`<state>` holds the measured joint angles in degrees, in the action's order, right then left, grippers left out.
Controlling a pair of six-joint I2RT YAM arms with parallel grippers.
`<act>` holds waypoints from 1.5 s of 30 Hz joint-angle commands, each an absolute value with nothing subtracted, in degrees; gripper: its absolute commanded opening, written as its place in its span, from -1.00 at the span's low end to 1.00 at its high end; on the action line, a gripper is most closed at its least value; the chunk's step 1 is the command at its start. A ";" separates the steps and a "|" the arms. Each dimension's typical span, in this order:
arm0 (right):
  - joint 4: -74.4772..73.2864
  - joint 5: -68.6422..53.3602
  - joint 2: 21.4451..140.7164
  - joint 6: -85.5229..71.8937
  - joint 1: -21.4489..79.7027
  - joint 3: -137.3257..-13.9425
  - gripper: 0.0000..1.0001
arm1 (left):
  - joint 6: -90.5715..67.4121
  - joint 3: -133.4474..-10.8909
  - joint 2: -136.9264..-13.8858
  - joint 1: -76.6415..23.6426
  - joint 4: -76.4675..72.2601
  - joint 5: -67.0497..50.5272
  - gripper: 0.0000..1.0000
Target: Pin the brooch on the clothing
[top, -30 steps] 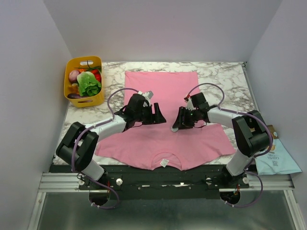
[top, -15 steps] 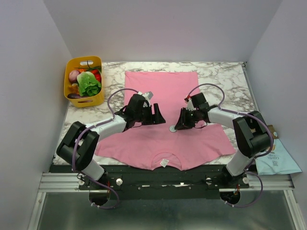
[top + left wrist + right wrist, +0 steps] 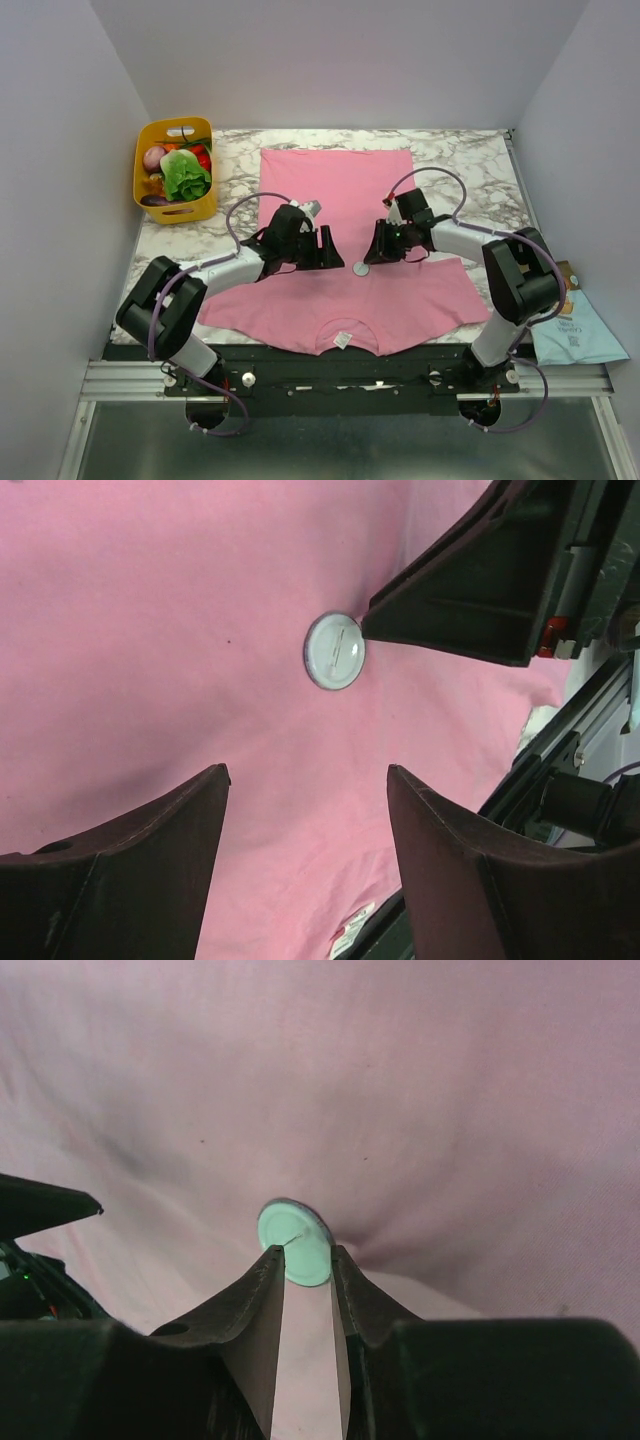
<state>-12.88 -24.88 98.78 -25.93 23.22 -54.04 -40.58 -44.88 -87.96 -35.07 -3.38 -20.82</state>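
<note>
The pink T-shirt (image 3: 340,215) lies flat on the table, its white label (image 3: 342,340) at the near edge. The brooch (image 3: 360,268), a small round pale disc, rests on the shirt's middle; it also shows in the left wrist view (image 3: 335,651) and the right wrist view (image 3: 297,1243). My right gripper (image 3: 308,1252) has its jaws a narrow gap apart, not yet closed, at the brooch's near edge, and the cloth puckers beside it. My left gripper (image 3: 305,770) is open and empty, low over the shirt just left of the brooch.
A yellow basket (image 3: 176,205) of toy vegetables stands at the back left on the marble table (image 3: 470,160). A light blue packet (image 3: 575,335) lies off the table's right side. White walls close in on three sides.
The brooch still shows on the shirt. My right gripper has narrowed its jaws beside it. My left gripper has shifted slightly nearer the brooch.
</note>
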 commanded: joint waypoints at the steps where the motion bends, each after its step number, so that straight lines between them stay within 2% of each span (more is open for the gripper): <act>1: -12.22 -24.79 101.77 -25.05 23.12 -54.23 -0.34 | -41.57 -43.59 -86.57 -36.21 -4.75 -20.13 0.46; 17: -7.74 -32.78 98.62 -28.21 23.29 -48.69 -0.35 | -42.63 -42.19 -87.10 -36.74 -6.50 -19.86 0.44; 20: -7.56 -32.70 97.47 -28.48 23.38 -48.52 -0.56 | -42.71 -42.10 -87.10 -36.74 -6.50 -19.78 0.44; 22: -7.56 -32.34 96.86 -28.65 23.20 -48.34 -0.80 | -42.71 -42.19 -86.92 -36.74 -6.50 -19.69 0.43; 25: -7.47 -32.61 95.89 -28.91 23.20 -48.25 -0.99 | -42.63 -42.01 -86.40 -36.74 -6.33 -19.43 0.43; 32: -5.10 -30.68 89.66 -31.02 23.20 -45.53 -0.99 | -42.45 -41.84 -85.25 -36.74 -6.41 -19.07 0.43; 36: -0.54 -25.59 83.08 -37.67 23.20 -40.97 -0.99 | -43.07 -41.40 -83.94 -36.74 -7.30 -17.76 0.44; 43: 22.64 -16.54 72.97 -58.34 23.47 -24.01 -0.99 | -43.77 -41.75 -83.23 -36.74 -7.29 -15.73 0.44; 45: 23.73 -11.11 70.94 -61.85 24.08 -20.75 -0.99 | -43.94 -41.84 -83.23 -36.74 -7.64 -15.82 0.44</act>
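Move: The brooch lies flat on the pink shirt just past my right fingertips, about 2 cm back, 2 cm to the left and 2 cm below. The shirt's collar label is some 16 cm back and 5 cm to the left of my right hand. From my open left hand, the brooch is roughly 6 cm to the right, 2 cm back and 6 cm below. I sink my right hand a centimetre and ease it back about 2 cm and a little left to the brooch, then shut the part-open fingers on its rim. Pinching it, I lift about 5 cm, then draw back and right, still pinching, as the wrist rolls and turns clockwise, some 25 degrees in all. ##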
